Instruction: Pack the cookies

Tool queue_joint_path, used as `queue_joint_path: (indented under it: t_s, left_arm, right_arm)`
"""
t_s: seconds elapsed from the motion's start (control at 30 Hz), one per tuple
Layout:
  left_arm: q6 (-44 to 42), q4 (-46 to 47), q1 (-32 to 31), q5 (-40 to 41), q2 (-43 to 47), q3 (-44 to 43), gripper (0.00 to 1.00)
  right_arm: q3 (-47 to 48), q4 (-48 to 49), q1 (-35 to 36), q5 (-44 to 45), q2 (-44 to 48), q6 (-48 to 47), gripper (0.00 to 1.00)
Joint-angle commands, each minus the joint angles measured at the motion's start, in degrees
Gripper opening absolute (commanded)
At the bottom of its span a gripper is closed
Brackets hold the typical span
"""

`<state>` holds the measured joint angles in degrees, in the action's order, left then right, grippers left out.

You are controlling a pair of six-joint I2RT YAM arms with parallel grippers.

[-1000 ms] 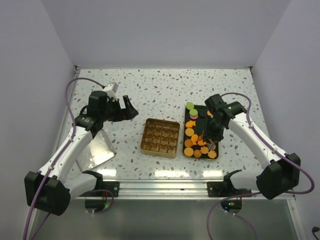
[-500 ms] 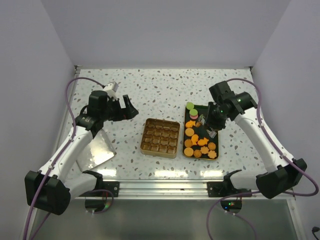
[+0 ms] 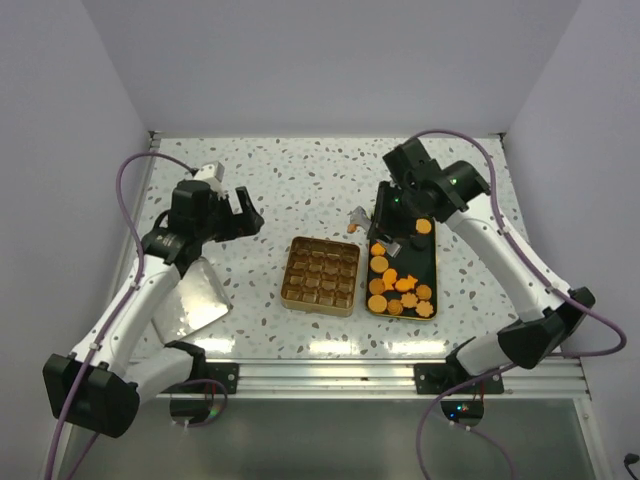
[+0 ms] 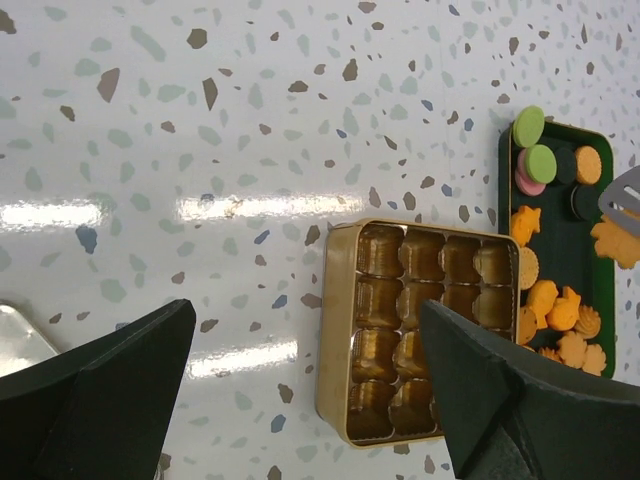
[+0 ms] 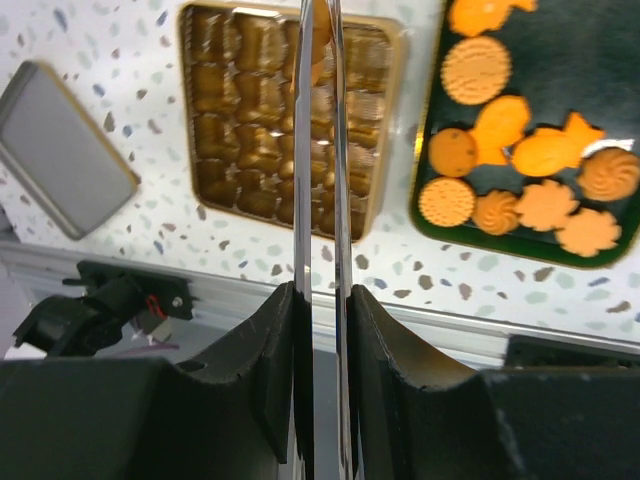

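Several orange-tan cookies (image 3: 399, 286) lie in a dark green tray (image 3: 431, 262) right of centre; they also show in the right wrist view (image 5: 476, 70). A gold tin (image 3: 321, 275) with empty cells stands to the tray's left. My right gripper (image 3: 362, 224) hangs above the gap between tin and tray. Its thin metal blades are shut on one cookie (image 5: 320, 38), seen over the tin (image 5: 240, 110) in the wrist view. My left gripper (image 3: 241, 214) is open and empty, left of the tin and above the table; the tin's near corner (image 4: 345, 400) only appears between its fingers (image 4: 120, 370) in the left wrist view.
A silver lid (image 3: 196, 296) lies flat at the front left, also in the right wrist view (image 5: 62, 150). Green and pink round sweets (image 4: 534, 150) sit at the tray's far end. White walls enclose the table on three sides; a metal rail (image 3: 320, 372) runs along the front.
My right gripper rose off the tray and swung left and back, carrying a cookie towards the tin. The left arm shifted slightly left.
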<state>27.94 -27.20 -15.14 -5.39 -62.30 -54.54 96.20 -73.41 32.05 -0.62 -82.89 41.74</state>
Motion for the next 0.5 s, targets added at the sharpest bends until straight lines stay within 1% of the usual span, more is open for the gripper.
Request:
queue_joint_path:
  t_s: [0.0, 0.23, 0.47]
  left_arm:
    - [1.1, -2.6, -0.2, 5.0, 2.5, -1.8, 1.00]
    - [1.9, -4.4, -0.1, 4.4, 5.3, -0.7, 1.00]
    - [1.6, -6.2, -0.2, 4.5, 7.6, 0.7, 1.00]
  right_arm:
    - [3.5, 3.6, 4.1, -2.1, -2.6, 3.0, 0.15]
    - [5.7, 6.0, 11.1, -0.6, -8.4, 3.6, 0.15]
    - [10.8, 6.3, 14.1, 0.5, -16.9, 1.2, 0.15]
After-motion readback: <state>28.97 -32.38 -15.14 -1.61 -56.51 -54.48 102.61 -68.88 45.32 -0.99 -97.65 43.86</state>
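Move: The golden cookie box that the tongs-held flower cookie is being taken to has its middle about 14 cm to the right hand's left, roughly level with it in reach and some 23 cm below. The green cookie tray's middle lies about 5 cm to that hand's right, 2 cm ahead and 24 cm down; the green-and-pink macarons in it are some 11 cm ahead, 1 cm to the right. From the left hand the box is about 15 cm right, 7 cm back and 17 cm lower. The orange flower cookie, still pinched in the tips of the tongs, is carried left off the tray side and over the box as the right hand sweeps some 10 cm left and sinks about 4 cm, swinging roughly 10 degrees counter-clockwise, its grip on the tongs kept shut. The open, empty left hand eases back, left and slightly up, away from the box, by about 3 cm. ##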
